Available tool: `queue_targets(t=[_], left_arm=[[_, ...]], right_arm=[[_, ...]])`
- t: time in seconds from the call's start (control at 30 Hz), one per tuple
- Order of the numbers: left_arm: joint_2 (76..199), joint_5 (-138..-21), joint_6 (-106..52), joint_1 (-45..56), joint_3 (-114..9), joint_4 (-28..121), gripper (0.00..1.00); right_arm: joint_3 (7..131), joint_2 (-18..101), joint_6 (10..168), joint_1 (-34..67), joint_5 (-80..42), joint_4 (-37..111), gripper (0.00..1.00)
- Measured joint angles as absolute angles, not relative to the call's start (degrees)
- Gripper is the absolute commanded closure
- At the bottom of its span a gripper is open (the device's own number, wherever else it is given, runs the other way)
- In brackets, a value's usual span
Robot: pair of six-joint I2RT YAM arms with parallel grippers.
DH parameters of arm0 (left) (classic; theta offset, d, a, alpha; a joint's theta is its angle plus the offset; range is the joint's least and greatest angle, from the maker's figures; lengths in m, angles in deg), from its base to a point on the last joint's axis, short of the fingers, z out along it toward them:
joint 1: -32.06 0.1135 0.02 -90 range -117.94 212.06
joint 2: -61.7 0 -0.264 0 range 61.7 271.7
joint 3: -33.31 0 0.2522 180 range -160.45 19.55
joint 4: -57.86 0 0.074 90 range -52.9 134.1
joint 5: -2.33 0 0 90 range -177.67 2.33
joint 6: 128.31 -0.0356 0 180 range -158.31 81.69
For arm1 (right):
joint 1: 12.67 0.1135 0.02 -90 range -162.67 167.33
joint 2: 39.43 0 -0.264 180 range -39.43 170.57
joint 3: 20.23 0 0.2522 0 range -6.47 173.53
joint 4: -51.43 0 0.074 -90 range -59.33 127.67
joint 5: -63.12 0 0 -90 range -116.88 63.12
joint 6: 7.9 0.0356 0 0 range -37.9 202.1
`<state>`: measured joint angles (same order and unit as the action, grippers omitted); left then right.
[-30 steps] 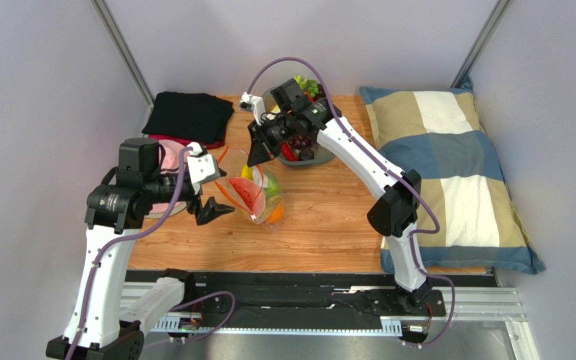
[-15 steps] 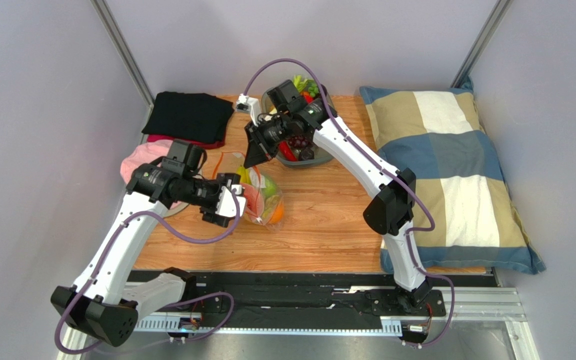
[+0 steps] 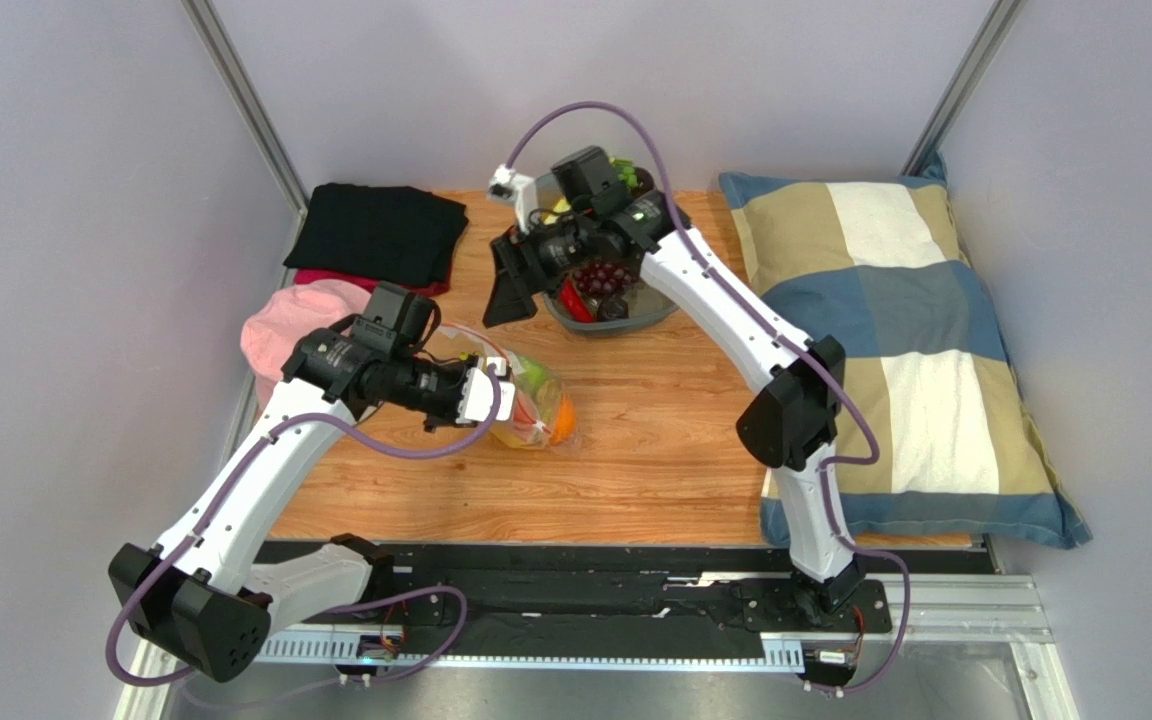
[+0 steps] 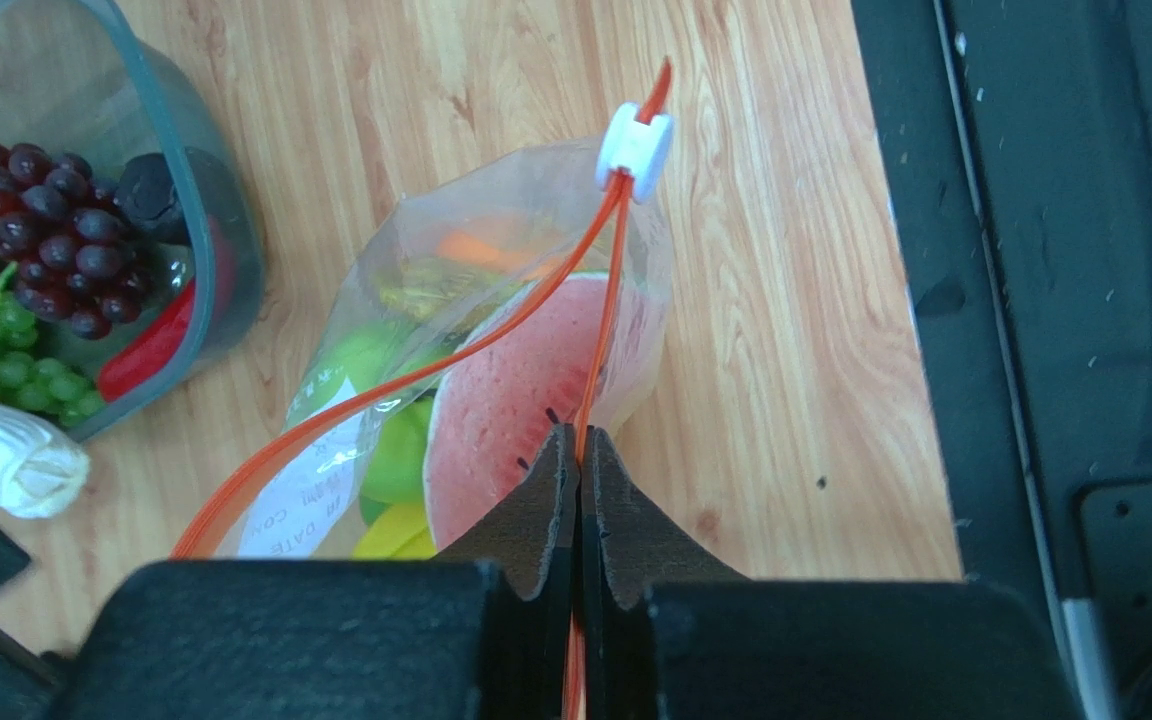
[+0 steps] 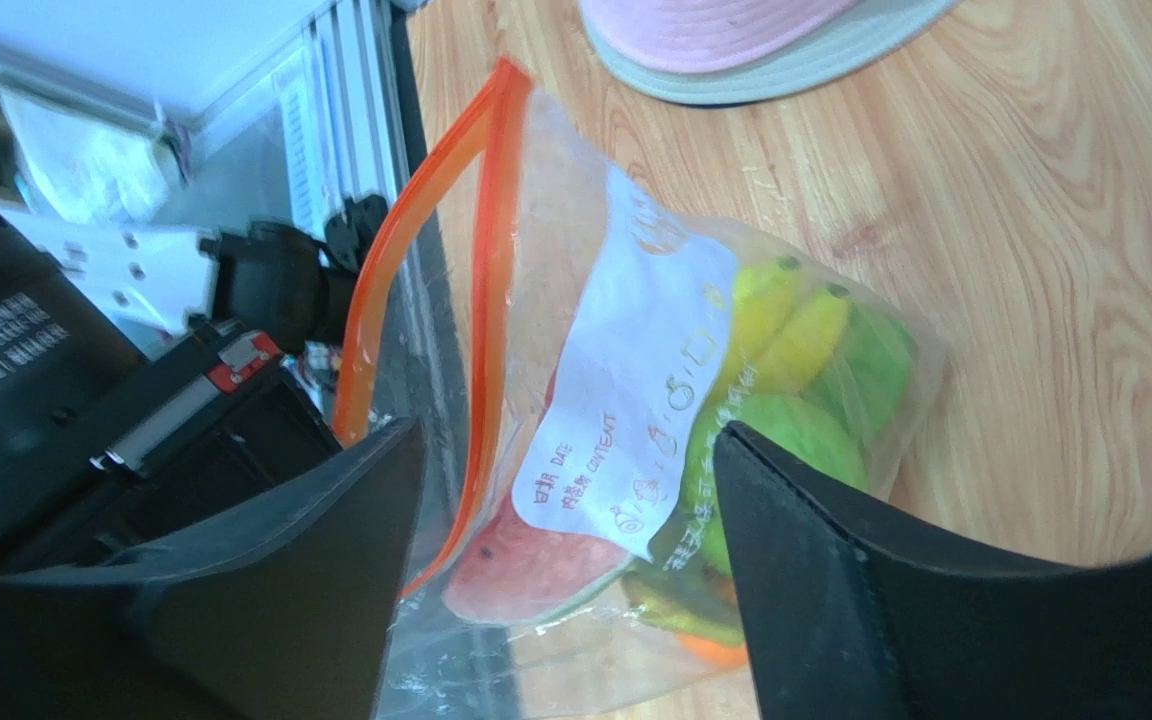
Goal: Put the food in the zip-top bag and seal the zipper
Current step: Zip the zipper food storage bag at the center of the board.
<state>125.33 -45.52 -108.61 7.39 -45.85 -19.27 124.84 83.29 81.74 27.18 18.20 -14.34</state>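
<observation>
The zip-top bag (image 3: 534, 408) lies on the wooden table holding the food: a watermelon slice (image 4: 515, 398), green fruit (image 4: 387, 450), a yellow banana (image 5: 778, 323) and an orange (image 3: 560, 420). My left gripper (image 4: 579, 446) is shut on one orange strip of the zipper (image 4: 597, 330). The two strips part below the white slider (image 4: 635, 150) at the far end, so the mouth gapes. My right gripper (image 5: 567, 443) hangs open above the bag, apart from it, nothing between its fingers (image 5: 312, 570). Seen from the top camera, the right gripper (image 3: 504, 293) is behind the bag.
A grey bin (image 3: 654, 314) of toy grapes and other fruit stands behind the bag. A pink cap (image 3: 289, 323) and black cloth (image 3: 379, 233) lie at the back left. A checked pillow (image 3: 898, 345) fills the right side. The table's front edge meets a black rail (image 4: 1078, 300).
My left gripper came down and shut on the zipper strip. My right gripper let go of the bag, opened and drew back. The bag sagged lower.
</observation>
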Motion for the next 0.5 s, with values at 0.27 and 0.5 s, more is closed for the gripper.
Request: queue_targets(t=[0.27, 0.5], left_arm=[[125.75, -42.02, -87.69, 7.35, -45.85, -10.07, 1.0], [129.25, -41.67, -72.46, 7.28, -47.23, -2.29, 1.0]], right_arm=[[101.82, 63.16, 82.44, 12.63, 16.14, -5.38, 0.18], [73.21, 38.83, 74.79, 12.15, 15.14, 2.3, 0.16]])
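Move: The white slider on the bag's orange zipper sits about 15 cm back and 6 cm right of the empty, open right hand, some 10 cm lower. The left hand already pinches the zipper strip, with the slider about 6 cm to its right, 3 cm back and 5 cm down. From the left hand, the watermelon slice is 5 cm right and 1 cm ahead, 9 cm below, and the orange 9 cm right and 2 cm back, 14 cm below. Fingers staying wide open, the right hand swings clear of the bag mouth, going some 16 cm to the right with a small arc forward and up, then draws back about 7 cm towards the bases on the slider's right, still touching nothing. The left hand keeps its pinch on the zipper strip and carries it right, forward and up by about 5 cm in all, turning counter-clockwise by some 20 degrees while its fingers also tilt. ##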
